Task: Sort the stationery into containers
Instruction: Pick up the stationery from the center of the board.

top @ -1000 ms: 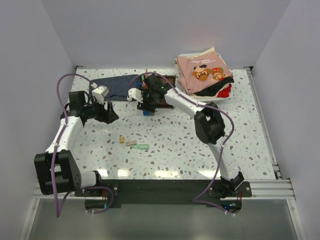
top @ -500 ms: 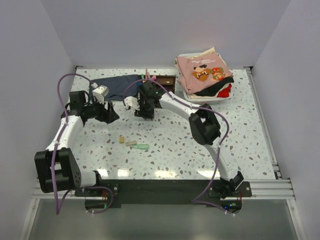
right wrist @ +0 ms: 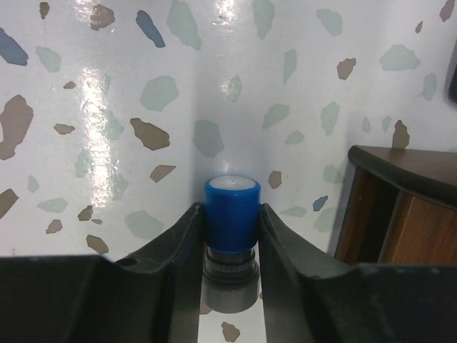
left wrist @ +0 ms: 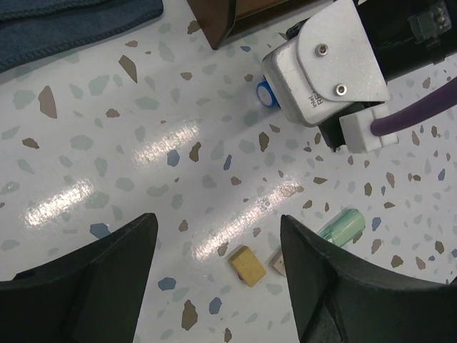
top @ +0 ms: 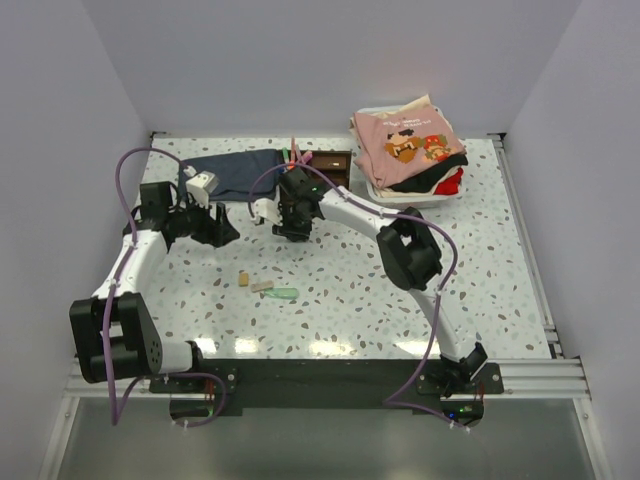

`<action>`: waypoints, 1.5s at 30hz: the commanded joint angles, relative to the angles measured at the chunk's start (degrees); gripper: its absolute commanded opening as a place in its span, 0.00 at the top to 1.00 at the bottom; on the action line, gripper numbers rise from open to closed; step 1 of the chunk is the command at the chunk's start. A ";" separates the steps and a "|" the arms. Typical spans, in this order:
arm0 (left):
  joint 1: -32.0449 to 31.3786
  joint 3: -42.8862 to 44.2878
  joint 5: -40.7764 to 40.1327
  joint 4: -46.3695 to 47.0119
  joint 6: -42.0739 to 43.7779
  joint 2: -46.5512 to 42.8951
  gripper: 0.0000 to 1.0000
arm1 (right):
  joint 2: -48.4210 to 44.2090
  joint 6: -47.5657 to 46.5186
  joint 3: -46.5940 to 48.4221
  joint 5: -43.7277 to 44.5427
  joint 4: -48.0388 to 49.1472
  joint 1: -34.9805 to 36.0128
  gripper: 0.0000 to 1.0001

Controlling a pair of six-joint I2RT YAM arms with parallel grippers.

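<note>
The tiny blue-capped bottle (right wrist: 231,207) lies on its side on the table, just in front of the dark brown organiser (right wrist: 400,207). My right gripper (right wrist: 230,209) is shut on it, one finger pressed against each side of the cap. From above, the right gripper (top: 290,230) sits in front of the organiser (top: 330,160), which holds coloured pens (top: 296,152). My left gripper (top: 225,228) hangs open to the left. Seen from its wrist, the left gripper (left wrist: 218,221) frames a tan eraser (left wrist: 247,265), a pale eraser (left wrist: 277,263) and a green piece (left wrist: 343,225) on the table below.
A dark blue folded cloth (top: 235,172) lies at the back left, behind the left gripper. A white bin of pink clothes (top: 410,150) stands at the back right. The two erasers and the green piece lie together near the table's middle (top: 262,286).
My right gripper shifted a little toward the near side by the organiser, and its jaws narrowed onto the blue-capped bottle. The left arm has not moved.
</note>
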 commanded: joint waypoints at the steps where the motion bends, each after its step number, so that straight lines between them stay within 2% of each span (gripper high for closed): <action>1: 0.32 1.62 2.05 2.19 -1.70 -0.28 0.26 | -6.04 4.73 -6.02 -2.33 4.57 -0.07 0.82; 2: 0.32 1.53 2.84 2.28 -1.79 -0.28 0.26 | -9.97 6.31 -8.04 -5.56 7.03 -0.59 0.85; 4: 0.23 0.57 4.94 4.11 -2.75 -0.72 0.26 | -15.35 13.94 -17.60 -11.19 19.66 -1.47 0.89; 5: 0.23 -1.52 8.00 5.61 -3.37 -1.33 0.26 | -17.63 17.28 -21.21 -17.39 24.67 -2.60 0.89; 6: 0.23 -3.02 9.60 7.36 -3.81 -1.86 0.26 | -22.18 25.49 -29.25 -19.98 37.08 -3.05 0.92; 9: -1.61 -8.39 12.07 15.54 -2.94 -3.45 0.25 | -25.65 39.75 -41.16 -24.20 59.61 -3.58 0.93; 12: -3.98 -5.51 13.12 13.29 4.43 -0.74 0.25 | -24.17 47.42 -42.16 -24.66 66.26 -3.67 0.93; 13: -4.60 -3.76 13.65 8.40 8.97 0.41 0.27 | -23.38 47.81 -42.16 -24.57 67.25 -3.58 0.93; 16: -6.62 1.35 13.48 3.61 13.14 4.10 0.29 | -22.49 49.48 -42.69 -25.10 71.99 -3.76 0.94; 20: -10.48 2.76 11.29 5.53 11.31 5.86 0.30 | -20.74 53.17 -45.67 -23.87 84.11 -4.02 0.92; 21: -10.75 2.94 11.02 6.23 10.43 5.95 0.31 | -20.13 54.39 -47.24 -23.70 90.14 -4.11 0.91; 25: -10.93 3.73 10.49 8.52 9.10 6.83 0.32 | -15.65 57.56 -48.66 -20.18 101.95 -3.85 0.91; 27: -10.93 4.78 11.19 8.79 10.07 8.06 0.33 | -13.09 58.00 -47.71 -20.61 106.26 -3.76 0.90; 34: -10.93 10.93 14.71 4.39 12.62 12.81 0.40 | -10.80 53.44 -44.71 -22.02 108.74 -3.58 0.89; 40: -11.54 13.39 15.59 0.62 11.40 19.39 0.45 | -11.15 50.72 -48.75 -21.23 113.04 -3.06 0.90; 45: -12.51 15.15 16.82 1.05 8.59 22.39 0.50 | -11.85 48.52 -51.48 -21.50 114.72 -2.70 0.90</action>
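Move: The right fingers already hold the blue-and-grey bottle low over the board; the left gripper, which it is taken to, is about 15 cm to the left, 7 cm back and 10 cm higher. From the left hand, the bottle is therefore some 15 cm right, 7 cm ahead and 10 cm below. From the right hand, the yellow block lies 12 cm left and 11 cm back, the green tube 2 cm left and 15 cm back, and the organizer about 12 cm ahead and 5 cm right. Keeping its grip on the bottle, the right hand swings up some 11 cm while drawing back about 5 cm from the organizer, then eases left towards the left gripper, dips and partly rises again, rolling some 65 degrees until its fingers point level to the left. The left hand comes to meet it, about 9 cm to the right with a turn of some 25 degrees clockwise, then a little forward and finally down, its open fingers narrowing partway as they come astride the bottle's blue end. ##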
